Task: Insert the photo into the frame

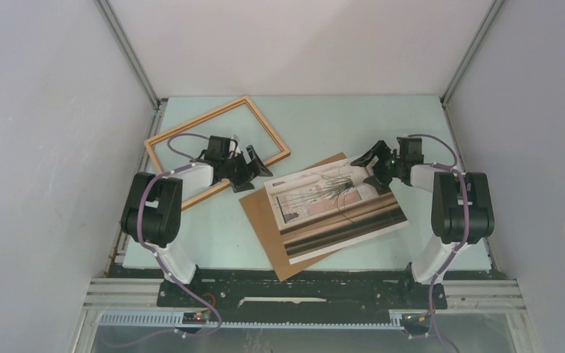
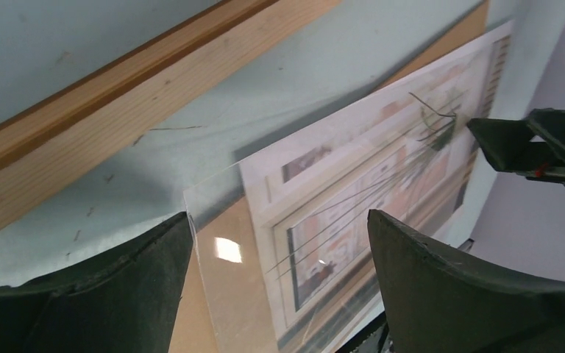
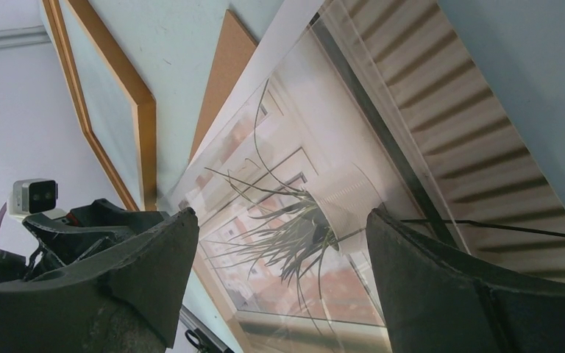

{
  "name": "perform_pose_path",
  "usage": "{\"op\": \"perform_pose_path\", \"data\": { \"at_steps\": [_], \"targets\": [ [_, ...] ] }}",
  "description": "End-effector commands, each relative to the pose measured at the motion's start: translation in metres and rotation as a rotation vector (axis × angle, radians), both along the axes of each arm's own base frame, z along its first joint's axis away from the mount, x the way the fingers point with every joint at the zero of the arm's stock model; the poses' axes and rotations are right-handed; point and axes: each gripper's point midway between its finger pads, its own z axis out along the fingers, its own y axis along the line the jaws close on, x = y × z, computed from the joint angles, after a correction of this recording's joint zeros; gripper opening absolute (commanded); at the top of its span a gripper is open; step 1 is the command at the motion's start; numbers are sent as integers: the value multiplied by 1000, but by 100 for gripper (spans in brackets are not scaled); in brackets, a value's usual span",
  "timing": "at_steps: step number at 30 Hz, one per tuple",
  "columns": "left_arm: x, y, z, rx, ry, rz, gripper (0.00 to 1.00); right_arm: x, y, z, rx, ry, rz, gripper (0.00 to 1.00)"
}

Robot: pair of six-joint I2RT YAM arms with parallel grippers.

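The photo (image 1: pixel 338 209), a white-bordered print of a spindly plant with brown stripes along one side, lies tilted on the table's middle right. The thin wooden frame (image 1: pixel 196 118) lies flat at the back left, apart from the photo. My left gripper (image 1: pixel 257 176) hovers open between the frame's near rail and the photo's left corner. In the left wrist view its fingertips (image 2: pixel 278 215) straddle that corner of the photo (image 2: pixel 382 169), holding nothing. My right gripper (image 1: pixel 365 170) stands open over the photo's far edge, with the plant picture (image 3: pixel 301 169) showing between its jaws (image 3: pixel 279 213).
A plain brown backing board (image 1: pixel 265 228) lies under the photo and sticks out to the left and front. A clear sheet (image 2: pixel 217 213) seems to lie over the print. White walls enclose the table on three sides.
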Motion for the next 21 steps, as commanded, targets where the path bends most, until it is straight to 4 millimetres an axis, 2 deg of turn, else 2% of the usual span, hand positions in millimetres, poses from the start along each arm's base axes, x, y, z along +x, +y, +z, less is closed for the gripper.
{"op": "perform_pose_path", "data": {
  "at_steps": [1, 9, 15, 21],
  "targets": [
    [5, -14, 35, -120, -101, -26, 91, 12, 1, 10, 14, -32, 6, 91],
    [-1, -13, 70, -230, -208, 3, 83, 13, 2, 9, 17, -32, 11, 91],
    [-13, -17, 82, -334, -270, 34, 73, 14, 2, 10, 20, -35, 14, 91],
    [-19, -15, 93, -341, -357, 81, 60, 14, 2, 9, 24, -35, 14, 91]
  ]
}}
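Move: The clear sheet lies over the photo, its left end already between the left hand's open fingers and its middle about 18 cm to that hand's right and 6 cm back, roughly 1 cm below. The photo's middle sits 19 cm right and 6 cm back, the brown board's 14 cm right and 9 cm back, the frame's 12 cm left and 7 cm ahead. From the right hand, the sheet's middle is about 9 cm left and 7 cm back. With a finger at the clear sheet's left end, the left hand lifts about 5 cm off the photo, edging a little right at first and then drawing some 2 cm back towards its base, while its fingers close by roughly a third, with the sheet between them. As it rises the wrist tips some 20 degrees, so the fingers point more level and more to the right, while the right hand keeps its place low over the photo's flower-pot end, fingers still wide open. ##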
